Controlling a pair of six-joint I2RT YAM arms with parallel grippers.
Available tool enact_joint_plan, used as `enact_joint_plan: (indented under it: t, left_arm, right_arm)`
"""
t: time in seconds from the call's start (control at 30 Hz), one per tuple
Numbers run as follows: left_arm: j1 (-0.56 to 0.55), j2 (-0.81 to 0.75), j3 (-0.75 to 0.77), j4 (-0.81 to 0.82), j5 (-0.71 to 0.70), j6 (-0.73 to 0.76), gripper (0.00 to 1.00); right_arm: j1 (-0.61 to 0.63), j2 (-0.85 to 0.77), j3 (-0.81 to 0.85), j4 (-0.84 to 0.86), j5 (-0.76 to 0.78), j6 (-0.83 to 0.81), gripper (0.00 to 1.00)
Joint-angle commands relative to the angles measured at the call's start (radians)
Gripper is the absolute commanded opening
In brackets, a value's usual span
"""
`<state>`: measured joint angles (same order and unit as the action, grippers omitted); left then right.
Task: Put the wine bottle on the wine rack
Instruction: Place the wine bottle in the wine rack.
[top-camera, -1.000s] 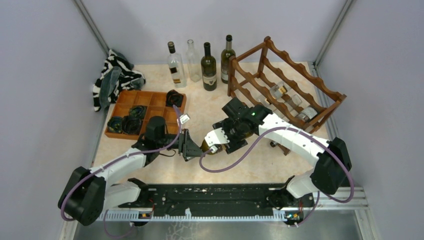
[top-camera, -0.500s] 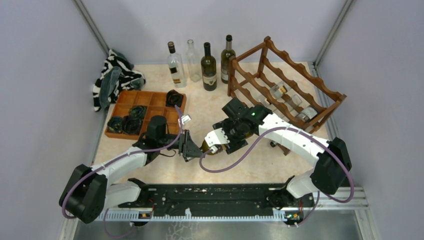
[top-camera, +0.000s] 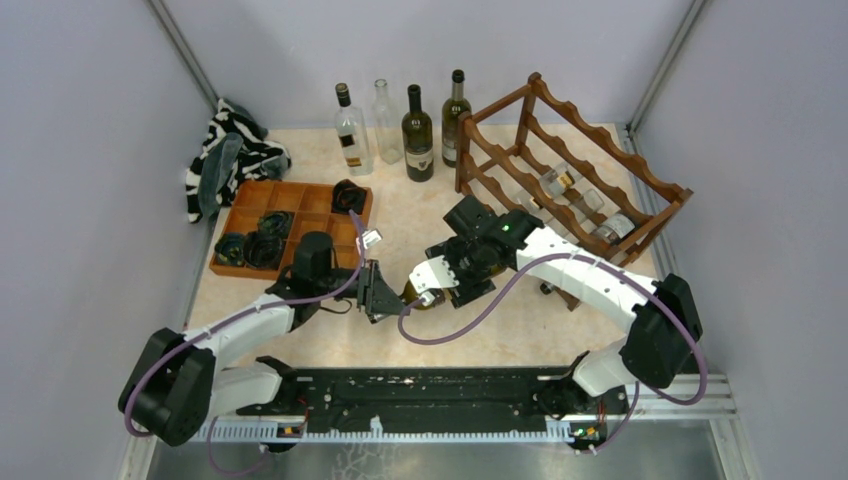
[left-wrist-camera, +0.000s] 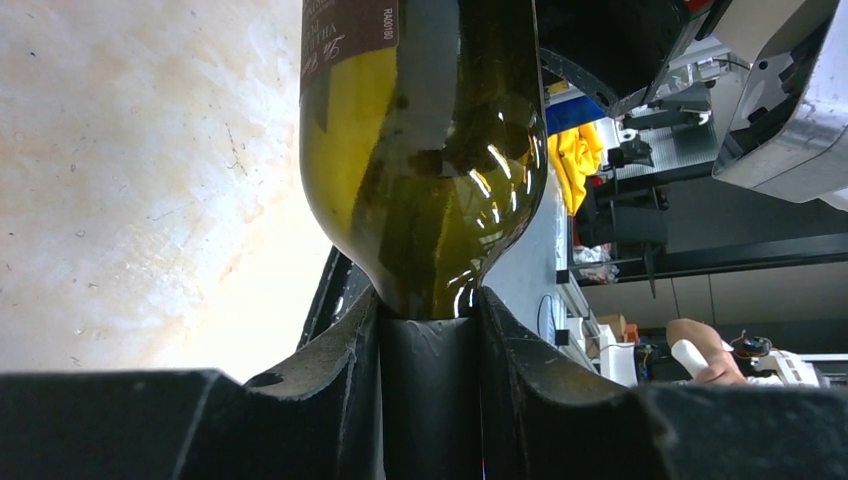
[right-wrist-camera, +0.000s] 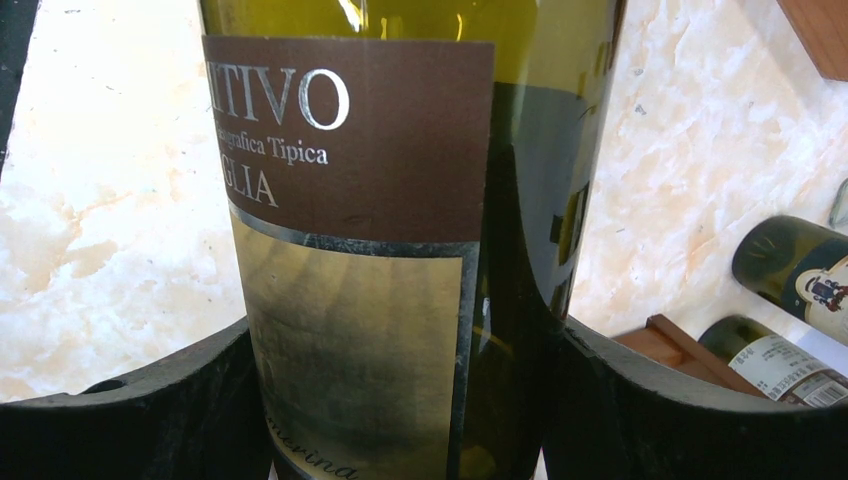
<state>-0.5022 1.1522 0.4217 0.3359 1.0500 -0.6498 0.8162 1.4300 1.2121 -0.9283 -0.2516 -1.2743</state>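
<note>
The wine bottle (top-camera: 412, 292) is olive-green glass with a brown and gold label (right-wrist-camera: 370, 200). It lies roughly level at the table's middle, held between both arms. My left gripper (top-camera: 386, 292) is shut on its dark-capped neck; in the left wrist view both fingers (left-wrist-camera: 345, 345) press the neck below the bottle's shoulder (left-wrist-camera: 430, 170). My right gripper (top-camera: 470, 262) is shut round the bottle's body, a finger on each side (right-wrist-camera: 400, 335). The dark reddish-brown wine rack (top-camera: 575, 165) stands tilted at the back right, apart from the bottle.
Several bottles (top-camera: 418, 135) stand along the back wall left of the rack. Others lie in the rack's lower tiers (top-camera: 615, 228). An orange-brown compartment tray (top-camera: 297, 202) with dark items sits at the left, a striped cloth (top-camera: 228, 155) behind it.
My left gripper's fingers have closed in onto the bottle's neck. Both arms and the bottle have stayed almost where they were.
</note>
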Motion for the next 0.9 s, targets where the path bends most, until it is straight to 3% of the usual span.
enact_joint_plan:
  t: [0.0, 0.17, 0.2, 0.23, 0.27, 0.57, 0.87]
  left_arm:
    - [-0.005, -0.029, -0.036, 0.174, 0.049, -0.068, 0.00]
    - [-0.003, -0.053, -0.075, 0.268, 0.039, -0.141, 0.00]
    - [-0.003, -0.055, -0.084, 0.285, 0.036, -0.157, 0.00]
    - [-0.002, -0.060, -0.095, 0.307, 0.034, -0.172, 0.00]
    - [0.001, -0.062, -0.102, 0.327, 0.032, -0.186, 0.00]
    - [0.034, -0.110, -0.156, 0.377, -0.015, -0.235, 0.00]
    - [0.065, -0.193, -0.159, 0.220, -0.077, -0.156, 0.00]
  right_arm:
    - [0.003, -0.034, 0.046, 0.135, -0.038, 0.068, 0.16]
    - [0.003, -0.052, 0.018, 0.160, -0.032, 0.079, 0.51]
    - [0.003, -0.053, 0.011, 0.166, -0.028, 0.084, 0.63]
    - [0.004, -0.055, 0.006, 0.172, -0.023, 0.086, 0.86]
    - [0.003, -0.057, 0.003, 0.176, -0.021, 0.088, 0.97]
    - [0.003, -0.072, 0.005, 0.159, -0.027, 0.085, 0.98]
    - [0.003, -0.120, 0.039, 0.069, -0.111, 0.053, 0.98]
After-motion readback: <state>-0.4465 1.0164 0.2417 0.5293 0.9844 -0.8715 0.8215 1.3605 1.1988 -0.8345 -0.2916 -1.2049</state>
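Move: Between the two hands hangs the wine bottle. Its middle is about 10 cm right, 2 cm ahead and slightly below the left hand at its neck, and some 4 cm left and 1 cm back of the right hand on its label. The wine rack is about 34 cm right and 20 cm ahead of the left hand, 20 cm right and 17 cm ahead of the right. The nearest standing dark bottle is roughly 30 cm ahead and 3 cm right of the left hand. Opening its fingers from around the bottle's label, the right hand lets go and draws up some 3 cm, shifting slightly left as it tilts a little. The left hand keeps its grip on the neck, first easing back a touch, then going left nearly 2 cm while turning about 10 degrees counter-clockwise, which carries the bottle's base forward. ##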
